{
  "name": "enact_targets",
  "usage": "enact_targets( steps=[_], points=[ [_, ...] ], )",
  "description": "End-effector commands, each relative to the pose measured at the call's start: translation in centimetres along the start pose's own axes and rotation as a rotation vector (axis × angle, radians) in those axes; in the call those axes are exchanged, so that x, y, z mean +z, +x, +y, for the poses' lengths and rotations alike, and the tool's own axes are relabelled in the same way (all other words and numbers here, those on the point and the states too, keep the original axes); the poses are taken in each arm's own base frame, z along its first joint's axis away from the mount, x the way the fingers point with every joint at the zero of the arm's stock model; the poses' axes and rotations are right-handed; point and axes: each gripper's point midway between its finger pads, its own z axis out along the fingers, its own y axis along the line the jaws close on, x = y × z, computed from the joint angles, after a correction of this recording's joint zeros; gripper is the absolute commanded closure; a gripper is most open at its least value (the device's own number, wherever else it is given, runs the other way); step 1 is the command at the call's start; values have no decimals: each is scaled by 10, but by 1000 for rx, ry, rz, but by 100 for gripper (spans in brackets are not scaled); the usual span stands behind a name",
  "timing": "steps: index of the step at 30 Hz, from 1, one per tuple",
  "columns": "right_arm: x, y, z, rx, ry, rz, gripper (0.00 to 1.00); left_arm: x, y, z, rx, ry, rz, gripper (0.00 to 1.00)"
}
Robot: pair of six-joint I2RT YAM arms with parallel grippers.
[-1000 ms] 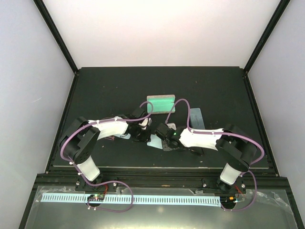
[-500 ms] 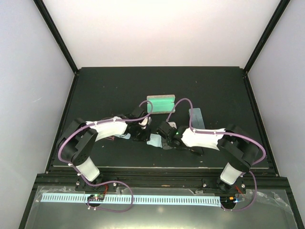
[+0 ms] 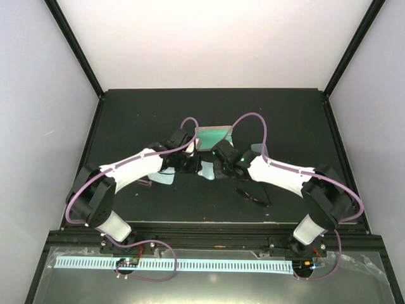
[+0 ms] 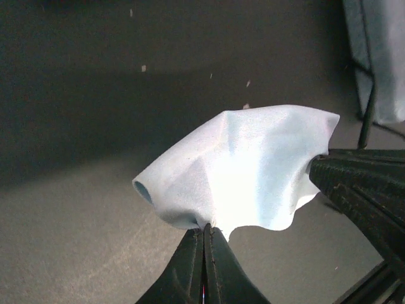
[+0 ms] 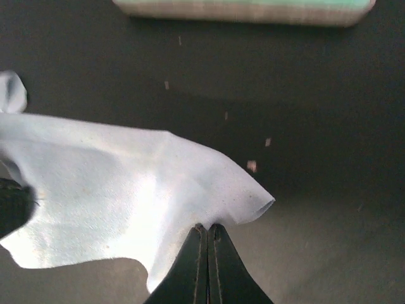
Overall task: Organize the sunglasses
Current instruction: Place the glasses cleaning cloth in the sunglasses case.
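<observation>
Both grippers pinch one light blue cloth (image 3: 206, 168) and hold it between them over the dark table. My left gripper (image 4: 205, 229) is shut on the near edge of the cloth (image 4: 247, 164). My right gripper (image 5: 207, 229) is shut on the other edge of the same cloth (image 5: 120, 190). The black sunglasses (image 3: 254, 194) lie on the table beside the right forearm. A bit of the reddish-pink sunglasses (image 3: 145, 182) shows by the left forearm. Neither pair is held.
An open case with a green lining (image 3: 213, 136) lies just beyond the grippers; its edge shows in the right wrist view (image 5: 247, 7). A blue-grey case (image 3: 258, 151) sits partly behind the right arm. A second light blue cloth (image 3: 166, 178) lies under the left arm.
Both grippers have moved away from the bases toward the green-lined case, carrying the cloth with them. The black sunglasses are now uncovered beside the right arm.
</observation>
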Motion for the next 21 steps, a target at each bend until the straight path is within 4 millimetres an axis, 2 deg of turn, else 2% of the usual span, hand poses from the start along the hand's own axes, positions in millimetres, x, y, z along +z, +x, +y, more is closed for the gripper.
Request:
enact_targets(
  steps=[1,8,13,16,21],
  points=[
    [-14,-46,3,-65,-22,-74,99,-17,-41,-7,-10,-2,-88,99],
    [-2,-104,-14,-89,27,-133,99,-12,-92,-2,-26,-32,-135,99],
    [13,-134,-28,-95,68,-159,99,0,-121,2,-39,-30,-141,98],
    [24,-142,-36,-93,84,-153,99,9,-133,7,-43,-35,-139,98],
    [39,-148,-43,-100,105,-140,99,29,-142,17,-68,-12,-113,99]
  ],
)
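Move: The open sunglasses case, green inside, stands about 15 cm ahead of the left hand and 6 cm to its right, and from the right hand about 15 cm ahead and 3 cm left, some 6 cm lower than both. From the right hand, the blue case lies roughly 5 cm ahead and 20 cm right, the black sunglasses 9 cm back and 17 cm right. A second cloth lies about 17 cm left of the left hand and 2 cm back. The cleaning cloth, still pinched at its left and right by the two shut grippers and already clear of the table, is carried forward by both arms together, about 14 cm to over the open case. The hands arc, climbing some 4 to 5 cm over the first half, then sinking 2 to 3 cm while still going forward. ##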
